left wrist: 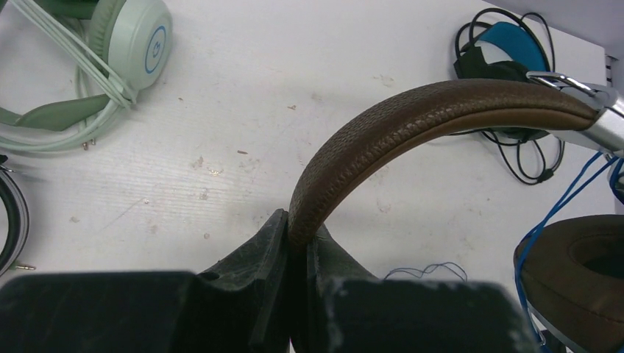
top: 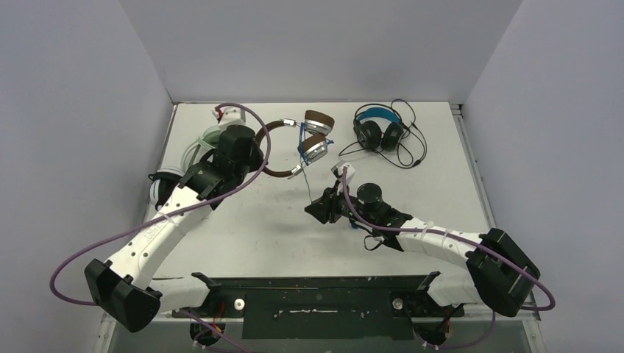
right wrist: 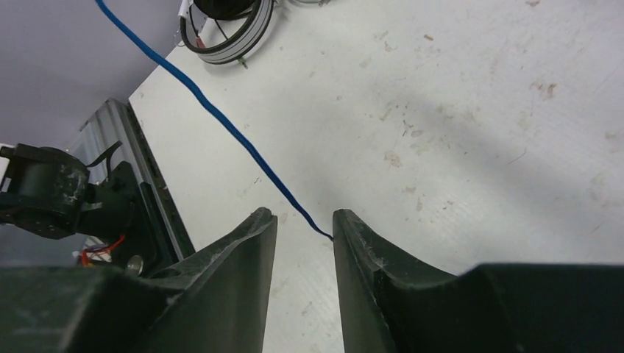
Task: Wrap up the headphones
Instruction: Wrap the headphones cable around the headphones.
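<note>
The brown headphones (top: 315, 131) are held up over the table's middle back, with a blue cord (right wrist: 213, 110) looped round their cups. My left gripper (left wrist: 298, 239) is shut on their brown headband (left wrist: 412, 110), which arches up to the right toward an ear cup (left wrist: 581, 279). My right gripper (right wrist: 303, 220) hovers low over the table in front of the cups. Its jaws stand apart, and the blue cord's end rests against the inner tip of one finger, not pinched. In the top view the right gripper (top: 318, 209) is just below the cups.
A mint green headset (left wrist: 110, 59) lies to the left of the left gripper. A white, black-striped headset (right wrist: 228, 29) sits at the table's left edge. A black headset with a blue headband (top: 379, 129) and loose black cord lies at the back right.
</note>
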Motion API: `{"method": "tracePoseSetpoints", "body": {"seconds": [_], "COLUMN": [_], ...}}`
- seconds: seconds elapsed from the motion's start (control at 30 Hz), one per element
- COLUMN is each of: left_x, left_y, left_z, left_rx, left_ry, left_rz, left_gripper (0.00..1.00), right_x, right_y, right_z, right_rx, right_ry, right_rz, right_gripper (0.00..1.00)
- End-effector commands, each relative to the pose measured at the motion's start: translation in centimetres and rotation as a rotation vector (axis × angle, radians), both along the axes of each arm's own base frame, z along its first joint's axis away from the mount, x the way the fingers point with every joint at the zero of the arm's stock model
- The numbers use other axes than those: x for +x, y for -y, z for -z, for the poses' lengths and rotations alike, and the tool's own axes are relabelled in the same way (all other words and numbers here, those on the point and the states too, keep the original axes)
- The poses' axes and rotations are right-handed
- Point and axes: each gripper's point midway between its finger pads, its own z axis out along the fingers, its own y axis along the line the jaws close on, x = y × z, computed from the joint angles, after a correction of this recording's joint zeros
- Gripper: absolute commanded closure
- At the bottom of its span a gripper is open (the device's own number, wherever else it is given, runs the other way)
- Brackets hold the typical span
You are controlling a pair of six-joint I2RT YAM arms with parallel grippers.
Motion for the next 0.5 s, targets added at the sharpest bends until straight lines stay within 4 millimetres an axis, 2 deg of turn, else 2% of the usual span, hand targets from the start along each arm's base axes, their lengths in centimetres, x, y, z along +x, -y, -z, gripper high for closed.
{"method": "tracePoseSetpoints", "body": {"seconds": [0.0, 0.2, 0.33, 0.47], "left_x": [-0.6, -1.5, -1.8, -2.2], "left_y": [0.8, 1.8, 2.5, 2.2], "left_z": [-6.6, -8.3, -9.2, -10.2], "left_rx": [-0.139, -0.165, -0.185, -0.188], "left_ry": [0.112, 0.092, 0.080, 0.080], "left_rz": [0.057, 0.149, 0.192, 0.189], "left_gripper": [1.00, 1.00, 1.00, 1.00], "right_x": [1.3, 1.4, 1.8, 2.8], "right_y": [0.3, 0.7, 0.8, 0.8], "right_z": [-3.8, -3.7, -3.4, -2.9], "right_rx": [0.037, 0.012, -0.003, -0.016], "right_ry": [0.236, 0.353, 0.416, 0.440], "right_rz": [0.003, -0.023, -0.027, -0.003], "right_gripper": [0.61, 0.45, 0.40, 0.36]}}
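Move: The blue cable's lower run crosses right at the right hand's fingertips, straight, between part-open fingers. The hanging ear cups it comes from are about 18 cm ahead of that hand, level sideways and some 9 cm higher; the blue plug bundle lies about 13 cm to its right, 2 cm farther out and 14 cm below. From the left hand, gripping the headband, that stretch of cable is about 11 cm back, 14 cm right and 11 cm lower; the cups are 4 cm ahead and 14 cm right. The cable loses its straight line at the right fingertips as that hand spreads its fingers to about twice their gap, rolling roughly 20 degrees about their pointing direction while edging barely forward. The left hand keeps its shut grip on the headband and lifts the headphones about 5 cm, drawing slightly back and right as it turns some 10 degrees clockwise. ##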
